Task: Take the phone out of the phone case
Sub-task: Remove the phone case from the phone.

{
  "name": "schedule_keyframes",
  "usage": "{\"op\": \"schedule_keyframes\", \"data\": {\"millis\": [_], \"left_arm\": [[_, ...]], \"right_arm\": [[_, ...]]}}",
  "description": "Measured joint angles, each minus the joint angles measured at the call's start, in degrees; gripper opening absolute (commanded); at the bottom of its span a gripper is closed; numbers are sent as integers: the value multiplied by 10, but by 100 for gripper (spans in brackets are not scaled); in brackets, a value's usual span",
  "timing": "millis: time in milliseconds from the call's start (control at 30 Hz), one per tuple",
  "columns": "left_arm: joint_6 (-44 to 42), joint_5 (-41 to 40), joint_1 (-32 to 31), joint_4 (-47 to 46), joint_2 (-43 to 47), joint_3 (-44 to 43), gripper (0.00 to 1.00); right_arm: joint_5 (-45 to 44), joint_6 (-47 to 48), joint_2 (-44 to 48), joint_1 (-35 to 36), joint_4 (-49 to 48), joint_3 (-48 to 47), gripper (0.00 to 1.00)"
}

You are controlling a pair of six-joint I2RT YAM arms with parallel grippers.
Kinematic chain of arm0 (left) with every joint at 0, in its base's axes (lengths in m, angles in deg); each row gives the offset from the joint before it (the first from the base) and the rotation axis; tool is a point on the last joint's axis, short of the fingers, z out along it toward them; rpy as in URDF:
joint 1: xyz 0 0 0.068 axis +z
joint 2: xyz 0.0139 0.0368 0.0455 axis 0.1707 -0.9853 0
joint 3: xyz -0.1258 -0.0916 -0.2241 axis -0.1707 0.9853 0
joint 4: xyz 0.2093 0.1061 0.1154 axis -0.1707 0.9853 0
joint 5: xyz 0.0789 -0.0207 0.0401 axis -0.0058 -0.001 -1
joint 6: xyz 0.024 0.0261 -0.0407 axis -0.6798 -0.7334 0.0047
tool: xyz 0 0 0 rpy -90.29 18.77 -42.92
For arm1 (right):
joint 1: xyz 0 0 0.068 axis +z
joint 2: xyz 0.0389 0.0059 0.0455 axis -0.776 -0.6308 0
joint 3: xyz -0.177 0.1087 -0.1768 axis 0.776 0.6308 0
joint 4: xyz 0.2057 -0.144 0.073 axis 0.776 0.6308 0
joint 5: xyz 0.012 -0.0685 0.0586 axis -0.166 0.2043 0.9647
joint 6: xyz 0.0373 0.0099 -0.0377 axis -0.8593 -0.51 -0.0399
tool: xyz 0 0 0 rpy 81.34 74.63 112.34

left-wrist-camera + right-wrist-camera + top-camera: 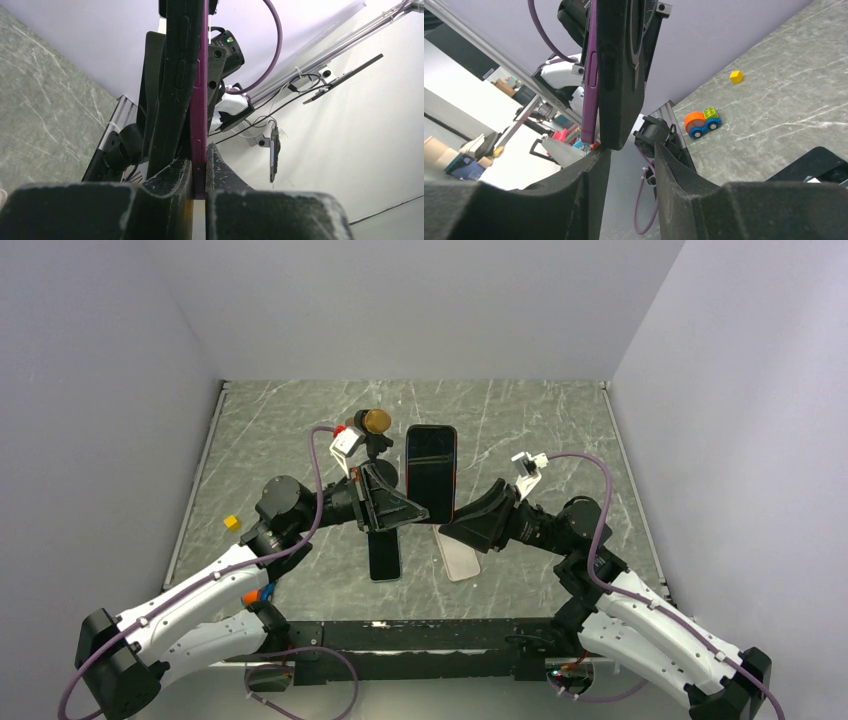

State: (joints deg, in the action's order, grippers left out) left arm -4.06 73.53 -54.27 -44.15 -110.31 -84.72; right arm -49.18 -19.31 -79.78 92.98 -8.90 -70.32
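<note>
My left gripper [420, 508] holds the phone [430, 470] up above the table, screen towards the top camera. In the left wrist view its fingers [220, 172] are shut on the phone's purple edge [199, 115]. The black phone case [172, 75] lies along the phone's back and stands off it at this end, outside the pinch. My right gripper [447, 530] sits just below the phone's lower right corner. In the right wrist view it [631, 152] is open, with the case's end [620, 80] and the purple edge [590, 85] just above its fingertips and nothing between them.
A black slab [384, 555] and a pale one [458, 558] lie on the table under the arms. A gold-capped object [376, 421] stands behind the left gripper. A yellow cube [231, 522] and an orange and blue toy car [702, 122] sit at the left.
</note>
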Motion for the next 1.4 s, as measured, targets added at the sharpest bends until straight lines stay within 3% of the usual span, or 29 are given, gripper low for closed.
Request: {"op": "schedule_keyframes", "data": {"millis": [233,1067,1167,1300,1400], "left_arm": [[0,-1,0,-7,0,3,0],[-16,-15,-11,22,5,5,0],[-27,-10,-14,31,0,5,0],[-44,6,-21,52,-15,0,0],[-59,14,-29,68,-30,-20,0]], "right_arm": [[-5,1,-2,0,-2,0,35],[-93,-29,-17,0,-90,21,35],[-82,-33,-41,-1,-112,21,27],[-62,-40,-68,-1,-132,21,2],[-68,-34,-63,-3,-126,21,0]]}}
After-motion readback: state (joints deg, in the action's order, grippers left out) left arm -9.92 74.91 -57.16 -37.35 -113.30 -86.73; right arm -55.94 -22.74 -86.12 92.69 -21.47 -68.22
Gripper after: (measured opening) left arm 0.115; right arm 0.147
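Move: Standing up on end and leaning forward, the phone case has its middle about 5 cm ahead of the right hand, 3 cm to its left and 7 cm above; the phone lies against its near side. From the left hand, which pinches the phone's lower corner, the case is some 5 cm ahead, 1 cm right and 3 cm up. On the table about 33 cm below the right hand, and 8 cm ahead of it, lie the beige case, 4 cm right, and the black phone, 13 cm left. Reaching forward about 3 cm, the open right hand rises nearly 2 cm beside the case's lower end and turns slightly clockwise, then dips, edges left and shuts on the case's edge, pinching it with the pads. The left hand keeps its grip on the phone, nearly still at first, then sinks some 2.5 cm and shifts nearly 2 cm right. ##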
